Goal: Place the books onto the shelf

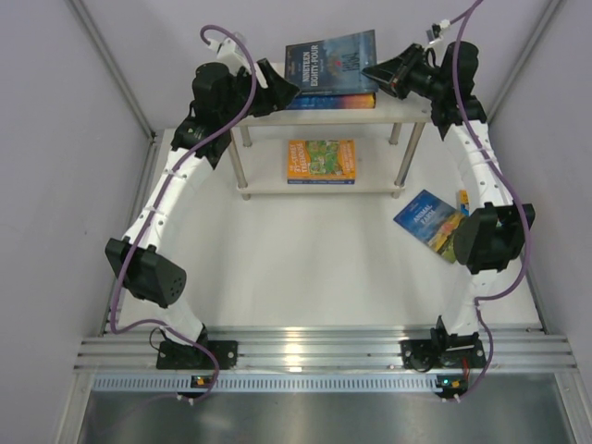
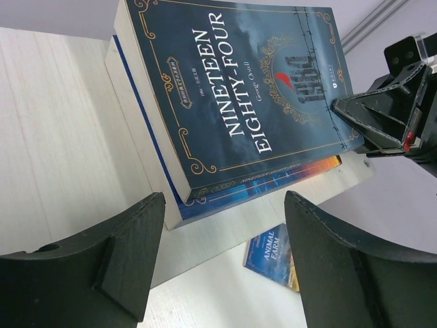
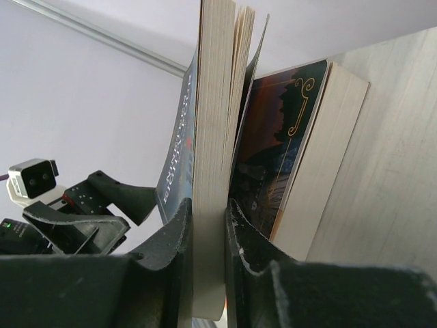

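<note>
The shelf [image 1: 407,113] stands at the back middle. My right gripper [image 1: 375,72] is shut on the page edge of a dark blue "Nineteen Eighty-Four" book [image 1: 330,55], holding it tilted over a blue-and-sunset book [image 1: 333,102] that lies on the top board. In the right wrist view the fingers [image 3: 207,208] pinch the page block [image 3: 213,102]. My left gripper [image 1: 268,92] stands open at the shelf's left end, with nothing between its fingers [image 2: 225,205]. A green illustrated book [image 1: 321,160] lies on the lower board. An "Animal Farm" book [image 1: 425,217] lies on the table to the right.
An orange-yellow book edge [image 1: 462,199] shows beside the Animal Farm book, partly hidden by the right arm's elbow [image 1: 490,240]. Grey enclosure walls stand close on the left, right and back. The shelf's metal legs [image 1: 242,171] stand on the white table.
</note>
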You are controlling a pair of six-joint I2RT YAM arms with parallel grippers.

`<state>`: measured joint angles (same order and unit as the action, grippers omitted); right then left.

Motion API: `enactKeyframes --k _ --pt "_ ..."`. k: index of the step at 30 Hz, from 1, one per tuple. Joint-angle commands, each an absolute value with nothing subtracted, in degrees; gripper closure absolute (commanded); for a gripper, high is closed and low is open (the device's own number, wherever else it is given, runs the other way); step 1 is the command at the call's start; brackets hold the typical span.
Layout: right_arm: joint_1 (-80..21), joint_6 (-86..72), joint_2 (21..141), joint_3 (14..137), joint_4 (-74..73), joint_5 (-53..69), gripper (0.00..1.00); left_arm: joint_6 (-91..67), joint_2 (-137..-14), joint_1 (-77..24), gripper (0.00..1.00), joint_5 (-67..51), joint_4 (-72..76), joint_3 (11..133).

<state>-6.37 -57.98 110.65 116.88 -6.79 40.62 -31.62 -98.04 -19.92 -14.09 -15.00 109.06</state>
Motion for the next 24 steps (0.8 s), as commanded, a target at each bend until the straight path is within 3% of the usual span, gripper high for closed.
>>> enactKeyframes --k 1,14,16,17,24 --pt "-7.56 -58.62 108.11 117.51 -1.41 41.31 1.0 -31.73 -98.96 -19.6 0.25 -14.77 -11.6 108.9" --pt "-7.73 -57.92 106.96 115.31 -1.23 40.69 0.98 -31.55 -99.75 -19.6 0.28 -14.5 -12.65 108.46" --pt "-7.56 -57.92 106.88 115.4 -1.23 40.61 0.9 -31.47 -99.76 -19.6 0.28 -14.41 -12.57 108.46" --pt "-7.47 -57.83 106.96 115.57 -1.23 40.61 0.81 -31.46 -99.76 -19.51 0.28 -14.59 -12.66 108.46" --pt "-6.86 -55.91 107.05 118.82 -5.26 39.29 0.55 -31.9 -99.32 -19.07 0.27 -15.11 -12.13 108.37"
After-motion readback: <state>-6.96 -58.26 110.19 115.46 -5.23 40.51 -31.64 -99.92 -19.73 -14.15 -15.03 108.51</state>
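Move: The Nineteen Eighty-Four book is still pinched by its right edge in the right gripper, its middle about 9 cm to that hand's left and 3 cm farther out. Its place is the Jane Eyre book on the shelf top, roughly 9 cm left, 1 cm ahead and 5 cm below. From the open left gripper, Nineteen Eighty-Four lies some 11 cm right, 4 cm ahead and 2 cm below; Jane Eyre is 11 cm right, 1 cm ahead and 5 cm below. Lower Nineteen Eighty-Four onto the Jane Eyre book with the right gripper, easing it about 1 cm down and a little to the left, then open the fingers around its right edge and rise again by just under 1 cm. Meanwhile bring the left gripper about 2 cm down and 1 cm forward beside the book's front left corner, fingers staying wide. ##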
